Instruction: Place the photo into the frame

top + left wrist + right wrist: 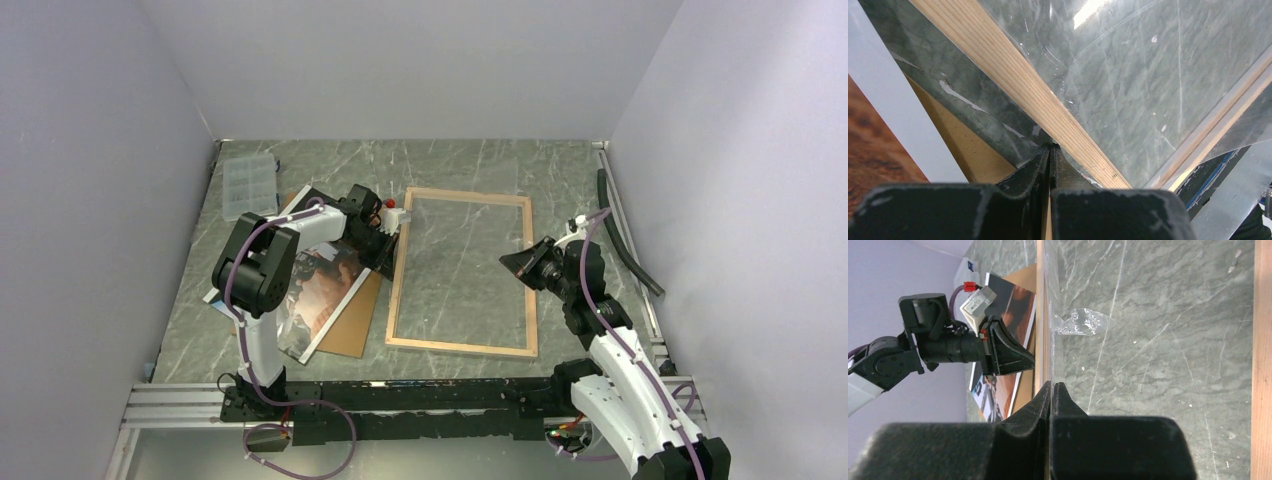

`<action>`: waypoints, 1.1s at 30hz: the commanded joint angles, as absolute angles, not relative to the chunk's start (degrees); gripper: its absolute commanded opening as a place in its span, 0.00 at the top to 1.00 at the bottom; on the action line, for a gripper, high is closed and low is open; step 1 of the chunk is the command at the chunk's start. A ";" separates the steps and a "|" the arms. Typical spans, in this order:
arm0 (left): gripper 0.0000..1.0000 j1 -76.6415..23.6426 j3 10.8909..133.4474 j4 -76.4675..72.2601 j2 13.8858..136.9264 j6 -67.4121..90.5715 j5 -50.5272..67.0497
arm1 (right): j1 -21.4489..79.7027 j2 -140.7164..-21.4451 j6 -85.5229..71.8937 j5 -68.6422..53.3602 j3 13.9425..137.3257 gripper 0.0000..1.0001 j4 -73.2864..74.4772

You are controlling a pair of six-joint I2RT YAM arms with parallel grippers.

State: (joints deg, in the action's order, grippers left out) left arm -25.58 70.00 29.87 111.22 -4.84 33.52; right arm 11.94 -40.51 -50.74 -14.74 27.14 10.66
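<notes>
The frame (pixel 398 290) lies flat mid-table with its light wood back up; its rail (pixel 1013 75) crosses the left wrist view. The photo (pixel 325 285), reddish and dark, lies left of the frame, picture up, on a brown backing board (pixel 360 320). My left gripper (pixel 392 235) sits at the frame's left rail, its jaws (pixel 1050 146) shut, with the rail's outer edge at the fingertips. My right gripper (pixel 508 262) is at the frame's right side, shut (pixel 1052 383) on the pane's thin edge (pixel 1047 315).
A clear compartment box (pixel 248 185) stands at the back left. A black hose (pixel 625 235) runs along the right wall. A crumpled scrap of clear film (pixel 1080 322) clings to the pane. Grey walls close in three sides.
</notes>
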 commanded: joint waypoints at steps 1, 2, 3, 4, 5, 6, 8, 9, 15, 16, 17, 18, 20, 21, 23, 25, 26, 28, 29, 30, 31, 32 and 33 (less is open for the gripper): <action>0.92 -26.10 70.46 29.53 111.36 -4.92 34.76 | 12.68 -41.26 -51.48 -15.80 27.30 1.00 14.80; 0.92 -26.10 70.47 29.53 111.36 -4.88 34.76 | 12.68 -41.58 -51.33 -15.51 27.41 1.00 15.42; 0.92 -26.10 70.46 29.53 111.40 -4.96 34.85 | 12.66 -41.78 -51.47 -15.28 27.29 1.00 15.96; 0.92 -26.10 70.49 29.55 111.36 -4.98 34.79 | 12.68 -41.81 -51.48 -15.08 27.21 1.00 16.28; 0.92 -26.10 70.43 29.61 111.30 -4.94 34.79 | 12.66 -41.77 -51.62 -14.76 27.02 1.00 16.55; 0.92 -26.10 70.42 29.57 111.35 -5.00 34.72 | 12.67 -41.64 -51.72 -14.50 26.76 1.00 16.89; 0.92 -26.12 70.29 29.53 111.27 -5.03 34.64 | 12.67 -41.21 -51.85 -14.44 26.28 1.00 16.81; 0.92 -26.11 70.22 29.53 111.27 -5.04 34.66 | 12.66 -41.12 -51.86 -14.41 26.06 1.00 16.69; 0.93 -26.16 70.14 29.45 111.36 -5.01 34.76 | 12.72 -41.71 -51.81 -13.58 26.18 1.00 18.61; 0.92 -26.15 70.15 29.49 111.42 -5.00 34.80 | 12.66 -41.85 -51.82 -13.35 26.19 1.00 18.86; 0.93 -26.20 70.29 29.53 111.40 -5.00 34.87 | 12.68 -42.08 -51.92 -13.10 26.18 1.00 19.29; 0.93 -26.18 70.28 29.46 111.44 -4.99 34.88 | 12.68 -42.29 -51.94 -12.90 26.07 1.00 19.47; 0.92 -26.27 70.31 29.44 111.45 -5.00 34.98 | 12.74 -42.89 -52.07 -12.56 25.89 1.00 20.01; 0.93 -26.32 70.28 29.44 111.45 -4.99 34.93 | 12.74 -43.09 -52.05 -12.07 25.82 1.00 20.32; 0.93 -26.28 70.27 29.45 111.45 -5.00 34.97 | 12.73 -43.36 -52.04 -11.29 25.67 1.00 20.96; 0.92 -26.36 70.21 29.44 111.45 -4.99 35.02 | 12.70 -43.49 -51.79 -10.42 25.66 1.00 21.73; 0.93 -26.37 70.28 29.44 111.45 -4.93 35.05 | 12.69 -43.60 -51.63 -9.97 25.73 1.00 22.29; 0.93 -26.37 70.21 29.44 111.45 -4.87 35.02 | 12.71 -43.91 -51.15 -8.96 25.94 1.00 23.25; 0.93 -26.37 70.28 29.44 111.41 -4.90 35.05 | 12.78 -44.13 -50.78 -8.33 26.12 1.00 23.79; 0.93 -26.37 70.23 29.47 111.38 -4.82 35.03 | 12.87 -44.31 -50.45 -7.94 26.24 1.00 24.10; 0.93 -26.37 70.27 29.46 111.36 -4.77 35.04 | 13.03 -44.49 -50.23 -7.69 26.39 1.00 24.35; 0.93 -26.39 70.20 29.45 111.36 -4.78 35.07 | 13.28 -44.66 -50.09 -7.65 26.45 1.00 24.37; 0.93 -26.37 70.18 29.40 111.35 -4.83 35.05 | 13.50 -44.77 -50.03 -7.50 26.52 1.00 24.56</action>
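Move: The right hand grips the right edge of the clear sheet high over the frame. The frame's middle lies about 7 cm ahead, 6 cm left and 16 cm below; its right bar is centred about 5 cm ahead and 8 cm right, its left bar 8 cm ahead and 19 cm left. For the left hand, the left bar is centred 4 cm ahead and 1 cm right, the frame's middle 3 cm ahead and 15 cm right, the photo some 18 cm left and 1 cm ahead. Still pinching the clear sheet's edge, the right hand lowers it towards the frame by about 6.5 cm, easing right towards the right bar and a little back, while the wrist tips down some 15 degrees. The left hand stays put, shut fingertips resting against the outside of the left bar. ##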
